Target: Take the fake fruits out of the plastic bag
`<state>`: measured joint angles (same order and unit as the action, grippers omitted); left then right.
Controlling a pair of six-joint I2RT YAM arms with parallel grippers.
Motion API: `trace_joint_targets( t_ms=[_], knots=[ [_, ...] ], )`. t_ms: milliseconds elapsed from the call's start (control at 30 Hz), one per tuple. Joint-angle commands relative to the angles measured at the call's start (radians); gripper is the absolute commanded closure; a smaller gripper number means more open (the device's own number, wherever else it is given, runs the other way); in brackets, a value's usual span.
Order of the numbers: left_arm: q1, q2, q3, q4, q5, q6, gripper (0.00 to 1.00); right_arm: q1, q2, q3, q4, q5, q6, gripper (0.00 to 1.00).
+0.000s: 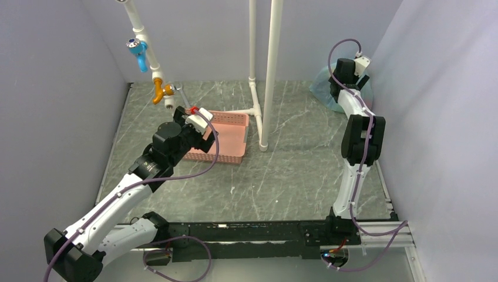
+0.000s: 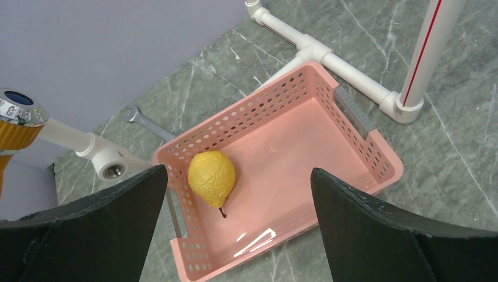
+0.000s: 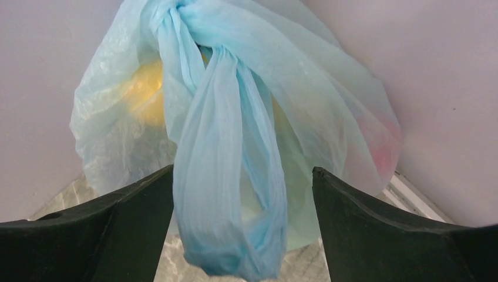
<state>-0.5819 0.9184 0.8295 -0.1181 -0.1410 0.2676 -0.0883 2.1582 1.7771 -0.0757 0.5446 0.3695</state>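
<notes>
The light-blue plastic bag [image 1: 323,88] sits in the far right corner against the walls, knotted at the top. In the right wrist view a yellow shape [image 3: 144,91] and a pinkish-red one [image 3: 382,153] show through the bag [image 3: 117,117]; which fake fruits they are I cannot tell. My right gripper [image 3: 242,170] is open, and the bag's tie-handle loop [image 3: 229,194] hangs between its fingers, close to the left one. My left gripper [image 2: 238,171] is open above the pink basket [image 2: 352,135], in which a yellow pear [image 2: 211,178] lies near one corner.
The pink basket [image 1: 232,138] stands mid-table beside a white PVC pipe frame [image 1: 272,70]. A pipe with blue and orange valves [image 1: 139,50] hangs at the back left. A wrench [image 2: 144,122] lies on the marble table behind the basket. Grey walls close in on three sides.
</notes>
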Motion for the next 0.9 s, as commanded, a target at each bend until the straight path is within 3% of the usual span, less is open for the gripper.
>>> trace_joint_targets(
  t_ms=[0,267,567,767,867],
  knots=[
    [0.008,-0.004,0.046,0.021,0.021,-0.013,0.01,-0.009,0.023,0.083,-0.051,0.044,-0.032,0.17],
    [0.017,-0.002,0.047,0.016,0.023,-0.018,0.02,-0.015,0.069,0.119,-0.077,0.056,-0.026,0.29],
    [0.025,0.01,0.053,0.015,0.014,-0.019,0.01,-0.015,0.116,0.169,-0.123,0.009,-0.034,0.31],
    [0.029,0.023,0.057,0.013,0.017,-0.022,0.01,-0.015,0.08,0.112,-0.105,-0.033,-0.007,0.51],
    [0.033,0.033,0.072,-0.004,0.014,-0.029,0.01,-0.015,0.043,0.059,-0.093,-0.068,-0.004,0.73]
  ],
)
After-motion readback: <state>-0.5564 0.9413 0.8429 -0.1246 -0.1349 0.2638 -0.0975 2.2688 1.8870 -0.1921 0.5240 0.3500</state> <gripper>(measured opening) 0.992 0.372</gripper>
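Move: The right hand is already at the plastic bag's gathered tail, which hangs between its fingers, its middle about 1 cm ahead and 2 cm below, level left-right. The knot sits some 5 cm ahead and 3 cm right. The yellow fruit is about 5 cm ahead, 6 cm left and 6 cm lower; the pink fruit 1 cm ahead, 8 cm right and 7 cm lower. From the left hand, the tail lies some 30 cm ahead, 62 cm right and 13 cm lower. Downward, by about 4 cm, the right hand sinks with the bag's tail between its open fingers, drifting a centimetre right before easing partly back, while the wrist tips some 5 to 10 degrees further down. The fingers, still fairly wide at first, narrow in on the tail, fastest at the end, to just over a third open, gathering the plastic below the knot. ##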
